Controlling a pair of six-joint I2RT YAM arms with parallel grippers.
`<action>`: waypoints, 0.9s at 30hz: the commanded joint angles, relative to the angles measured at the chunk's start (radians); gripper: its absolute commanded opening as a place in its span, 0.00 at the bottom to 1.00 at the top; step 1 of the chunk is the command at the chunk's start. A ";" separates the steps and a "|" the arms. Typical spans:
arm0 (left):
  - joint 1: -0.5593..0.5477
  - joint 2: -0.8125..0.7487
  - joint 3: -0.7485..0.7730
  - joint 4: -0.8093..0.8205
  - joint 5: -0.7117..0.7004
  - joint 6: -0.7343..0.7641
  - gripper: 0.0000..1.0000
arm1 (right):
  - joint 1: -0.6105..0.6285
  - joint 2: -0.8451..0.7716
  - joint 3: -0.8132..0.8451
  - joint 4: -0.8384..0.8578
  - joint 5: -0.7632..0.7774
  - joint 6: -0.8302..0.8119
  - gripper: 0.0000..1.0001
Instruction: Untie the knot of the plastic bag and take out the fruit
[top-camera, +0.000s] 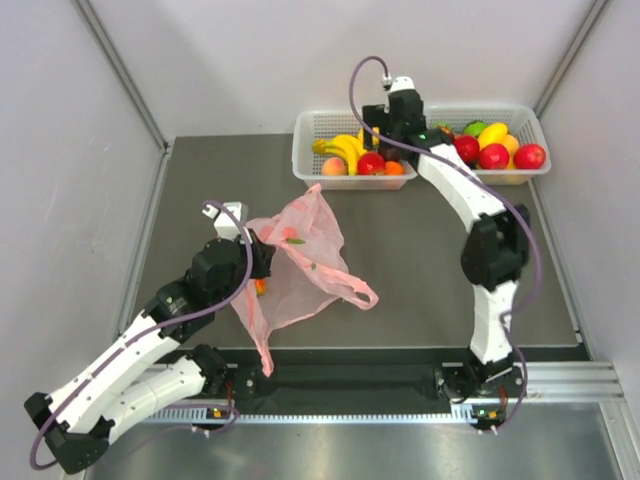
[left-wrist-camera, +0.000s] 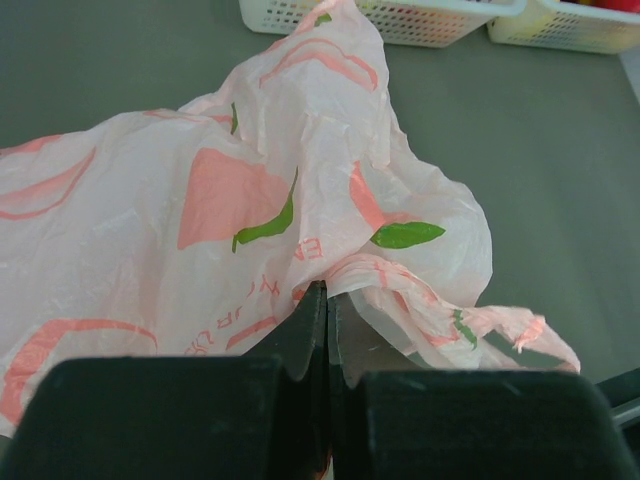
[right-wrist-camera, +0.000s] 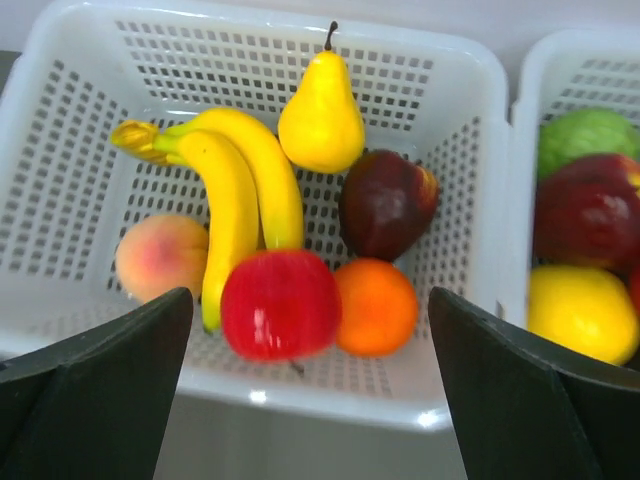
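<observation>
The pink plastic bag (top-camera: 300, 262) hangs crumpled from my left gripper over the dark mat, one handle loop (top-camera: 356, 293) spread to the right; no knot shows. My left gripper (left-wrist-camera: 327, 292) is shut on a fold of the bag (left-wrist-camera: 250, 200) at its left side. My right gripper (right-wrist-camera: 310, 400) hangs open over the front of the left basket (right-wrist-camera: 300, 400), nothing between its fingers. In that basket lie a red apple (right-wrist-camera: 280, 303), blurred, a peach-pink fruit (right-wrist-camera: 160, 255), a yellow pear (right-wrist-camera: 320, 112) and an orange round fruit (right-wrist-camera: 375, 307). A small orange-red patch (top-camera: 260, 287) shows beside the left gripper (top-camera: 262, 255).
Bananas (right-wrist-camera: 235, 190) and a dark purple fruit (right-wrist-camera: 385, 203) share the left basket (top-camera: 300, 150). The right basket (top-camera: 535, 120) holds red, yellow and green fruit. Both baskets stand at the mat's far edge; grey walls close in left and right.
</observation>
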 joint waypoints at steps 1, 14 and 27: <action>0.000 -0.041 0.022 0.064 -0.029 0.018 0.00 | 0.003 -0.335 -0.206 0.099 -0.023 0.003 1.00; 0.000 0.010 -0.017 0.233 0.339 -0.002 0.22 | 0.449 -1.209 -1.123 0.279 -0.275 0.106 0.61; 0.002 0.048 0.037 0.210 0.192 -0.073 0.73 | 0.831 -1.135 -1.399 0.553 -0.150 0.218 0.06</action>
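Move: The plastic bag being opened stands with its middle about 8 cm to the right of the left fingers, which still pinch it, and 10 cm below them; from the right hand it lies some 32 cm back, 19 cm left and 9 cm lower. The mango inside is about 5 cm left of the left hand, 1 cm back and 13 cm below. The just-dropped pear lies roughly 4 cm ahead of the right hand, 2 cm left and 11 cm below it, with the red apple some 8 cm nearer the base than the pear. The bag is carried some 5 cm to the right in the left fingers, which turn about 15 degrees clockwise and spread wide to let go of it. Meanwhile the empty right hand sweeps back about 45 cm from the basket towards the bag's mouth, arching up and down again and drifting left, turning some 50 degrees counter-clockwise to face it while its fingers close almost fully. ##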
